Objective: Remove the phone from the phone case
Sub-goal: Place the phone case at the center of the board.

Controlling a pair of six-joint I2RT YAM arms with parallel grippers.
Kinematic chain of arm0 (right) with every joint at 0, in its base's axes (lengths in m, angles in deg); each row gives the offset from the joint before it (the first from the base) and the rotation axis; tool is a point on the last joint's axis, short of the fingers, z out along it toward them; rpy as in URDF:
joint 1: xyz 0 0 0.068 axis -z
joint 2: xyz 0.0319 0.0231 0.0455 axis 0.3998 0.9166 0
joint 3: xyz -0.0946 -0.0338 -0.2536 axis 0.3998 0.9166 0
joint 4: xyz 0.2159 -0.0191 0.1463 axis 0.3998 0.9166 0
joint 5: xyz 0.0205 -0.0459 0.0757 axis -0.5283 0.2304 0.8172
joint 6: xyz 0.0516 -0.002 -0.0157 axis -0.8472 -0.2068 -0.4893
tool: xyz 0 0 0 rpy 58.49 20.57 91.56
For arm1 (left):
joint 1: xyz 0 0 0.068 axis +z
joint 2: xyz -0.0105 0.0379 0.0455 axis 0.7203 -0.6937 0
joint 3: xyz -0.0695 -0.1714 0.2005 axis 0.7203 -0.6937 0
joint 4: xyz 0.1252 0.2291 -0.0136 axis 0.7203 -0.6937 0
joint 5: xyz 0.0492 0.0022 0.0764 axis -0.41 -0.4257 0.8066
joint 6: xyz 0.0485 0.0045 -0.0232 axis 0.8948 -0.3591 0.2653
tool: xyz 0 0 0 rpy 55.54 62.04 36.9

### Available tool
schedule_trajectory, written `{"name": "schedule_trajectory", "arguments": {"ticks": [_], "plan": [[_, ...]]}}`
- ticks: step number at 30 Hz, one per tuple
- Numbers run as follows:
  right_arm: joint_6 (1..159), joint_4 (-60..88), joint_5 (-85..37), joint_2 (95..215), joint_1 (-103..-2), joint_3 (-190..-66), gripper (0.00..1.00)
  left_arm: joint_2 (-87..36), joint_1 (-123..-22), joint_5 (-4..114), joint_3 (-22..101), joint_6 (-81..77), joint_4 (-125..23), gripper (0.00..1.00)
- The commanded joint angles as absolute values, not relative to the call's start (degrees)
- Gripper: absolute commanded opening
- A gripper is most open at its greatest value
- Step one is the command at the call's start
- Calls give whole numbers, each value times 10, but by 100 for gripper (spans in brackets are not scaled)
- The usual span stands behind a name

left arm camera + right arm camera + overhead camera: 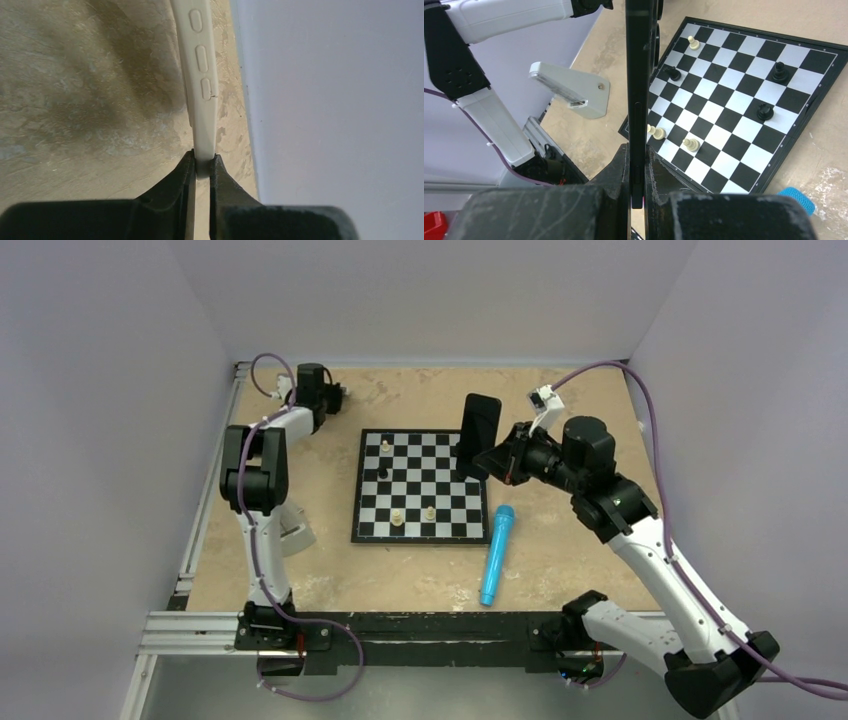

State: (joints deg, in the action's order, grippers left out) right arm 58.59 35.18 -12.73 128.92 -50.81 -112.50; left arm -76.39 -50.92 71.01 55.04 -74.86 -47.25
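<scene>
The black phone [479, 430] stands upright on its edge above the back right corner of the chessboard, and my right gripper [497, 462] is shut on its lower end. In the right wrist view the phone [638, 75] runs straight up from between the gripper [638, 170] fingers. At the back left corner of the table, my left gripper [335, 397] is shut on the cream phone case [202, 60]. The case shows edge-on with three button bumps, pinched at its end by the left gripper [204, 162]. Phone and case are far apart.
A black-and-white chessboard [440, 455] with several pieces lies mid-table, also visible under the phone in the right wrist view [744, 95]. A blue cylinder [497, 553] lies by the board's front right corner. The grey wall [330, 100] is close to the left gripper.
</scene>
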Motion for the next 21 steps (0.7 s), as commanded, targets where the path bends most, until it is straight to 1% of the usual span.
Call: {"name": "schedule_trajectory", "arguments": {"ticks": [1, 4, 6, 7, 8, 12, 17, 21], "plan": [[559, 271, -98, 1253, -505, -1124, 0, -770, -487, 637, 595, -727, -515, 18], [558, 268, -95, 1251, -504, -1117, 0, -728, -487, 640, 575, -709, -555, 47], [558, 262, -86, 1255, -504, -1115, 0, -699, -483, 639, 556, -707, -552, 62], [554, 253, -80, 1256, -504, -1112, 0, -686, -482, 636, 551, -703, -553, 73], [548, 241, -74, 1257, -504, -1106, 0, -677, -480, 625, 550, -699, -562, 76], [512, 212, -75, 1262, -503, -1090, 0, -626, -480, 596, 541, -684, -594, 81], [453, 198, -123, 1284, -472, -1077, 0, -544, -489, 543, 527, -654, -635, 82], [373, 124, -110, 1338, -396, -1056, 0, -463, -509, 494, 476, -609, -629, 82]]}}
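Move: At the table's far left, the left fingers still pinch the pale phone case by its right end, its middle some 7 cm left and 2 cm ahead at about hand height. From that hand the chessboard's middle is roughly 26 cm back and 27 cm right; the white pawn is about 15 back, 18 right. For the right hand, still gripping the phone, the board's middle lies some 9 cm ahead, 15 left and 26 below; the blue microphone is 8 back, 3 right. Opening wide, the left fingers let go of the case's right end; the hand eases back a couple of centimetres, then rises about 13 cm while drawing back to some 7 cm in all, away from the case, swinging about 15 degrees clockwise. The right hand keeps its pinch on the phone high over the board's right side, lifts and backs off slightly, then sinks again and goes forward some 3 cm, rolling its left side up. ##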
